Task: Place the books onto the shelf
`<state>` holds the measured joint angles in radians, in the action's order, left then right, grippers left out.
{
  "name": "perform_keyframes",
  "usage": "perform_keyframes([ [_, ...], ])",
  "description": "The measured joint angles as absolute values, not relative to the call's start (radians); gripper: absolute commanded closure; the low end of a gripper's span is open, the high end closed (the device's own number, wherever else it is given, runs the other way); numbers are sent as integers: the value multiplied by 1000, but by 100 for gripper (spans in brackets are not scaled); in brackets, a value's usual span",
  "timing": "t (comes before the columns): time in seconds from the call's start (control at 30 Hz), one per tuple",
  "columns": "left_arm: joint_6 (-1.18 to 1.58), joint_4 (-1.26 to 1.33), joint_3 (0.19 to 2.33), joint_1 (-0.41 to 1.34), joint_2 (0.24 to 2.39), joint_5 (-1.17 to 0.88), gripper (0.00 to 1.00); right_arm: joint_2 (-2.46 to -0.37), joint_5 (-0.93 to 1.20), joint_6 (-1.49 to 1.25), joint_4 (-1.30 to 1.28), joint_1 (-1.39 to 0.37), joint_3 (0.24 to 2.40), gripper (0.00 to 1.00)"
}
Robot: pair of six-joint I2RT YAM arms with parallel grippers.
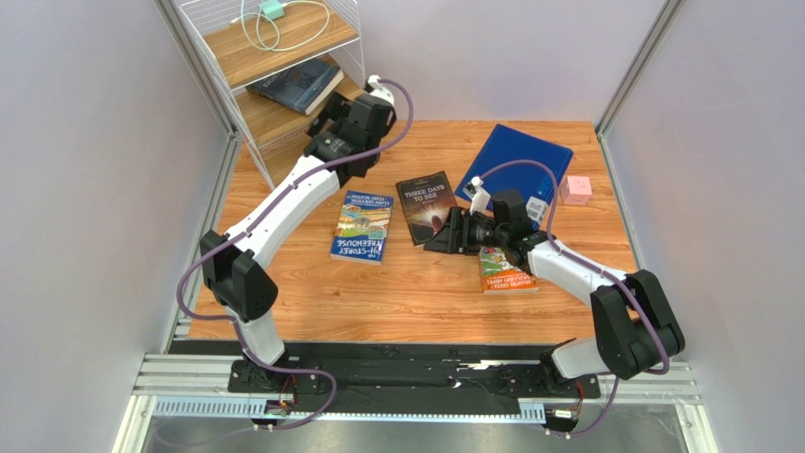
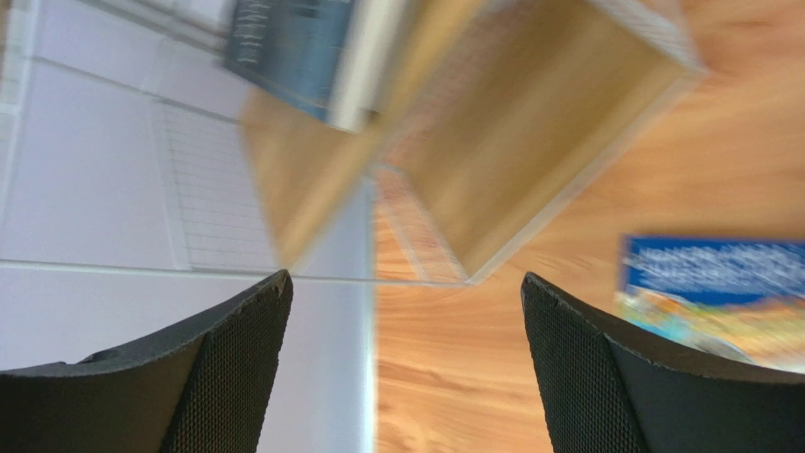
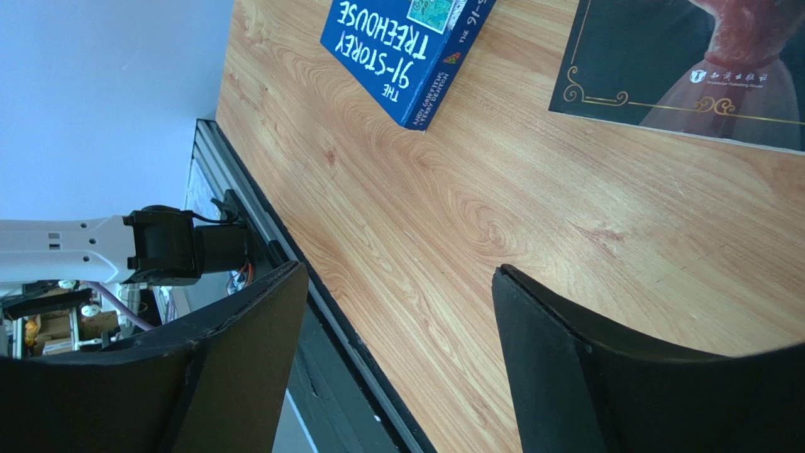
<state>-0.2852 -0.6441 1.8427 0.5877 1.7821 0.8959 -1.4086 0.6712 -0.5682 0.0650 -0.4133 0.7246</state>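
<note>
The shelf (image 1: 248, 62) is a white wire rack with wooden boards at the back left, and a dark book (image 1: 300, 85) lies on its middle board. My left gripper (image 1: 319, 127) hovers just in front of that board, open and empty. In the left wrist view it (image 2: 402, 311) faces the blurred shelf (image 2: 529, 123) and the dark book (image 2: 283, 47). A blue Treehouse book (image 1: 363, 226), "Three Days to See" (image 1: 430, 206) and an orange Treehouse book (image 1: 505, 272) lie flat on the table. My right gripper (image 1: 442, 234) is open and empty beside "Three Days to See" (image 3: 699, 66), with the blue book (image 3: 406, 47) ahead.
A large plain blue folder (image 1: 515, 165) and a small pink cube (image 1: 575, 190) lie at the back right. A white cable (image 1: 274, 24) with a teal plug sits on the top board. My right forearm crosses over the orange book. Grey walls close in both sides.
</note>
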Motion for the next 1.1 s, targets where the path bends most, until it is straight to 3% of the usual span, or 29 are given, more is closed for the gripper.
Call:
perform_keyframes([
  [0.13, -97, -733, 1749, 656, 1713, 718, 7, -1409, 662, -567, 49, -413, 730, 22],
  [0.33, 233, -723, 1357, 650, 1561, 411, 10, -1417, 640, -568, 21, -413, 770, 23],
  [0.53, 445, -672, 1066, 646, 1469, 275, 11, -1462, 583, -568, -19, -413, 789, 25],
  [0.83, 625, -425, 810, 650, 1301, 43, 18, -1592, 458, -540, -160, -401, 893, 26],
  [0.9, 666, -317, 749, 652, 1280, -26, 37, -1611, 424, -521, -190, -385, 931, 26],
  [0.93, 688, -274, 733, 652, 1282, -54, 53, -1621, 403, -508, -199, -374, 952, 26],
  [0.97, 706, -237, 727, 652, 1292, -79, 95, -1633, 385, -496, -209, -363, 973, 26],
  [1.0, 722, -205, 729, 652, 1306, -94, 100, -1645, 365, -487, -219, -353, 992, 25],
  [1.1, 744, -137, 803, 652, 1416, -129, 100, -1706, 304, -459, -234, -316, 1065, 25],
])
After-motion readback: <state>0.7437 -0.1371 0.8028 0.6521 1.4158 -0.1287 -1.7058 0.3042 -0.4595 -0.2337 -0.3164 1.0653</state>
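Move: For the right gripper, Three Days to See lies some 15 cm ahead, straight in line and about 12 cm lower. On the table at that same level, the 91-Storey book is some 9 cm ahead and 18 cm left of this gripper, and the 78-Storey book about 1 cm ahead and 18 cm right. From the left gripper, Three Days to See lies about 23 cm right, level with it, some 31 cm below, and the 91-Storey book 6 cm back and 6 cm right. Bring the empty left gripper down and back from the shelf, over 20 cm each way, then right, swinging its fingers to point forward-right and down towards Three Days to See, and shut them on nothing at the end, just easing forward. Meanwhile dip the open right gripper about 5 cm, then send it some 10 cm forward and a little right towards the same book, turning clockwise. ##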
